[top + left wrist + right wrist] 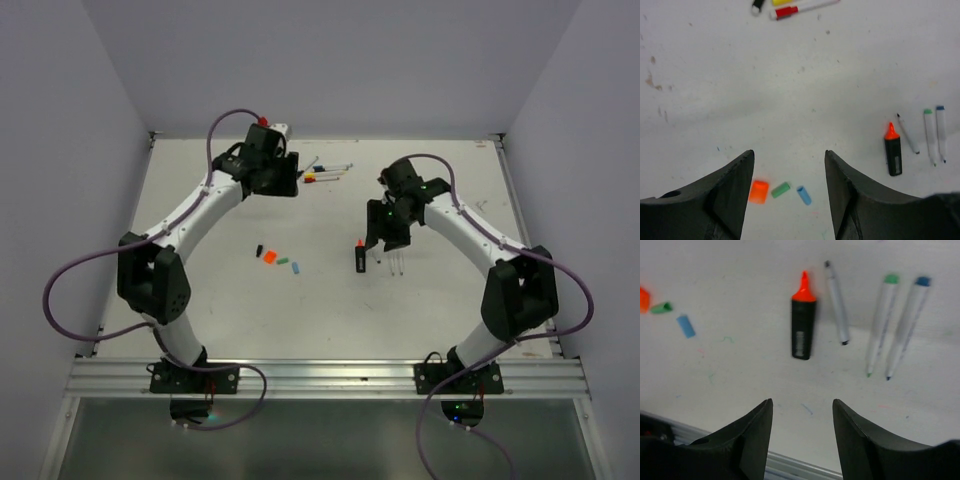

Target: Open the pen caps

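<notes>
Both grippers hang above the table, open and empty. In the left wrist view my left gripper looks down on three loose pen caps: orange, green and blue. Beyond it lie pens with their caps on, one red, one yellow and one black. My right gripper hovers near the uncapped black highlighter and three uncapped thin pens: black-tipped, green and blue. From above, the left gripper is at the back left and the right gripper right of centre.
A small black cap lies beside the orange one mid-table. The capped pens lie at the back centre. A metal rail runs along the near edge of the table, and grey walls close in the sides and back.
</notes>
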Controlling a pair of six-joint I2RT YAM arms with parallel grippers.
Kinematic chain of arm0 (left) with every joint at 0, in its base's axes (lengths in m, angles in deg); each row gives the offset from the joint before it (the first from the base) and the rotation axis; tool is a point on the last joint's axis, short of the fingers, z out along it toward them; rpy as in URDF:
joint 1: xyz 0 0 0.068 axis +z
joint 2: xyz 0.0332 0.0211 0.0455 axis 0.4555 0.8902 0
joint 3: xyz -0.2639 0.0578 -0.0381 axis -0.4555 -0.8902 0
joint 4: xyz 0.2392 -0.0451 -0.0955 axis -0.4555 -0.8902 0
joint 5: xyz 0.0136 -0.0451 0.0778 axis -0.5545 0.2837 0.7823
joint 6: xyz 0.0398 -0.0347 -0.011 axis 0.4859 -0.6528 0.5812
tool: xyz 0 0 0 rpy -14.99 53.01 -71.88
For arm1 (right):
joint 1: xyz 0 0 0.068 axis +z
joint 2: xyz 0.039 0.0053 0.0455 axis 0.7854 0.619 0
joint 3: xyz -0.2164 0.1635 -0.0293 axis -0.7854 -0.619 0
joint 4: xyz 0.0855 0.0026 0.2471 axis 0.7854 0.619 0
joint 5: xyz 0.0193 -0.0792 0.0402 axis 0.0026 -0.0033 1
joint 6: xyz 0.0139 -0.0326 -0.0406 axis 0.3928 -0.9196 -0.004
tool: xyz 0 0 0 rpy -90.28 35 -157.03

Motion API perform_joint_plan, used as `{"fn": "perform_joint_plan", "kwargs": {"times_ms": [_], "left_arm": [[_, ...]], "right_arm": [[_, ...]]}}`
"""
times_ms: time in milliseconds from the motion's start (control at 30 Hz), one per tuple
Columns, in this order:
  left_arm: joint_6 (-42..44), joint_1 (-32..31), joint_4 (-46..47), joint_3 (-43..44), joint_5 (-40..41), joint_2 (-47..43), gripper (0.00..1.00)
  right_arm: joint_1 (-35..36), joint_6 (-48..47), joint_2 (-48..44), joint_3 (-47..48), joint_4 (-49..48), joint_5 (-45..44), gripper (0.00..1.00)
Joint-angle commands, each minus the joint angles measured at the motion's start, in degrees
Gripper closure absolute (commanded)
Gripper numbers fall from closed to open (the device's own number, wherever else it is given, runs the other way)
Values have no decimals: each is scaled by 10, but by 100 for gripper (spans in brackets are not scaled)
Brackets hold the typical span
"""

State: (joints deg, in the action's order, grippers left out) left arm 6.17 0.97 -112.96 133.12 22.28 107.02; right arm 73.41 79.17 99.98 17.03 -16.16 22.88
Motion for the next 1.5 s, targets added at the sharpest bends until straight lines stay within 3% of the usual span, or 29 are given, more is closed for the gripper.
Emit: {"fn": "perform_joint_plan", "kwargs": {"times_ms": [0, 133, 400, 500, 867, 1467], "left_arm": [[67, 41, 33, 61, -7, 60, 39], [125, 57, 95, 117, -43, 116, 42], [246, 66, 234, 168, -87, 230, 43], [262, 70, 236, 215, -73, 288, 42], [254, 91, 267, 279, -110, 379, 42], [250, 91, 281, 300, -107, 435, 44]], "right_arm": [[51, 38, -46, 9, 38, 51, 45], [59, 56, -90, -17, 38, 82, 45], [59, 35, -116, 0, 82, 64, 46], [58, 54, -130, -8, 83, 57, 46], [46, 53, -130, 4, 76, 61, 46], [-5, 27, -109, 11, 75, 88, 46]]}}
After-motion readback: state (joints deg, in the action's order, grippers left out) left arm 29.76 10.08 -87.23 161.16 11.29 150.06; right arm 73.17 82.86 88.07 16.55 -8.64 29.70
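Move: The left hand, open and empty, is going for the black-capped pen lying apart at the left end of the far group. The pen's middle is about 25 cm ahead, 4 cm to the hand's right and 17 cm below. Beyond that pen to the right lie the red pen, 20 cm ahead and 8 cm right of the hand, the yellow one, 23 ahead and 10 right, and the blue one, 25 ahead and 11 right. From the right hand the black-capped pen is some 34 cm ahead, 19 cm left and 11 cm below. Nothing is touched yet: the left hand reaches forward about 21 cm, nearly level at first, then sinks some 13 cm to hang open just above the black cap. On the way its fingers tilt outward and the wrist turns clockwise, each about 15 degrees. The empty right hand backs off and rises about 6 cm, swinging briefly left and back again. ##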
